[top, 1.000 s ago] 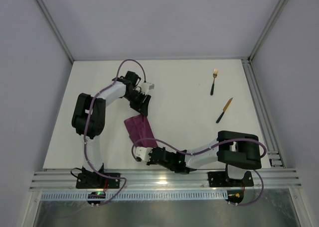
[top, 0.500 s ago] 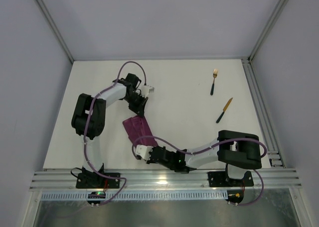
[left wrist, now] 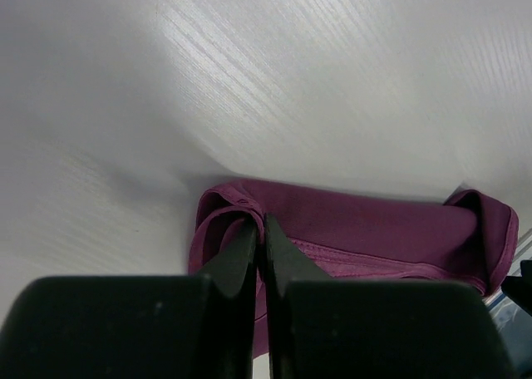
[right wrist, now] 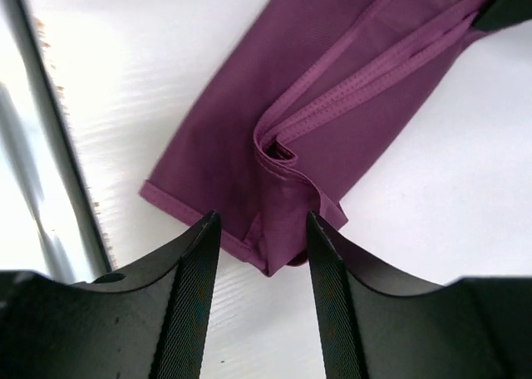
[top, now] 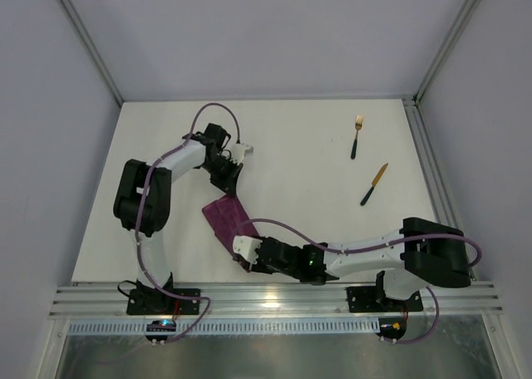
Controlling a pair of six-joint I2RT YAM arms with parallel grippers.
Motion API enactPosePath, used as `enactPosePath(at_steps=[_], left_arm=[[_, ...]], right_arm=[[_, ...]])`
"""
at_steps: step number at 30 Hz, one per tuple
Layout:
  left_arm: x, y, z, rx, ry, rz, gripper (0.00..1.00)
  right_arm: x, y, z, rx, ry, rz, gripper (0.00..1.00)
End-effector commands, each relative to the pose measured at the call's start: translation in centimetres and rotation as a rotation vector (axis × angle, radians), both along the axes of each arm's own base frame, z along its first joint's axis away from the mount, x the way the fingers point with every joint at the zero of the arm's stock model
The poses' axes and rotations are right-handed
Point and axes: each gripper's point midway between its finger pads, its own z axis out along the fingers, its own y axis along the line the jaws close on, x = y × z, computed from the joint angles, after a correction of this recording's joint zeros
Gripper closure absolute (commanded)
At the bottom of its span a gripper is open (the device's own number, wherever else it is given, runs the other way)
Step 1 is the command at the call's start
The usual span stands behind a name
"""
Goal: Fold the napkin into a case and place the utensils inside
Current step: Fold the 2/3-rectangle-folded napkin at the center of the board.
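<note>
The magenta-purple napkin (top: pixel 224 216) lies folded into a narrow oblong on the white table, left of centre. My left gripper (top: pixel 229 194) is at its far end. In the left wrist view the jaws (left wrist: pixel 259 226) are shut on a fold of the napkin (left wrist: pixel 374 229). At the near end, my right gripper (top: pixel 236 248) stands open. Its fingers straddle the near corner of the napkin (right wrist: pixel 316 113) without pinching it (right wrist: pixel 262 238). A gold fork (top: pixel 357 135) and a gold knife (top: pixel 374 184), both dark-handled, lie apart at the far right.
Aluminium rails run along the table's near edge (top: pixel 274 300) and right side (top: pixel 432 171). Grey enclosure walls stand at the back and on both sides. The near rail (right wrist: pixel 33 146) shows just left of the napkin in the right wrist view.
My left gripper closed on the napkin's far end. My right gripper opened and let go of the near end. The right arm's elbow swung out to the right.
</note>
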Motion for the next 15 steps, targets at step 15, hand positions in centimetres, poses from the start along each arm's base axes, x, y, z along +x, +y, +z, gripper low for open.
enactPosePath(at_steps=[15], left_arm=[[-1.5,0.1,3.1,-0.090,-0.041,-0.029,0.94]], right_arm=[[8.3,6.0,9.3,0.498,0.194,-0.300,0.47]])
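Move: The middle of the folded napkin lies about 6 cm ahead of the right hand, 2 cm to its left and some 4 cm lower; the napkin's far end, pinched in the left fingers, is roughly 17 cm ahead, 2 cm left and 3 cm lower. From the left hand, the napkin's middle is about 10 cm back, 1 cm to its right and 3 cm down, with the pinched far end right at the fingertips. Upward first, drawing back about 2 cm, then swinging forward over the napkin towards the end held by the left hand, the right hand finishes some 6 cm higher, 6 cm farther out and 4 cm left; it rolls its left side up about 20 degrees while tipping down and turning clockwise, fingers staying half open. The left hand eases slightly back and up, its fingers nearly shut, still on the napkin's far end. ##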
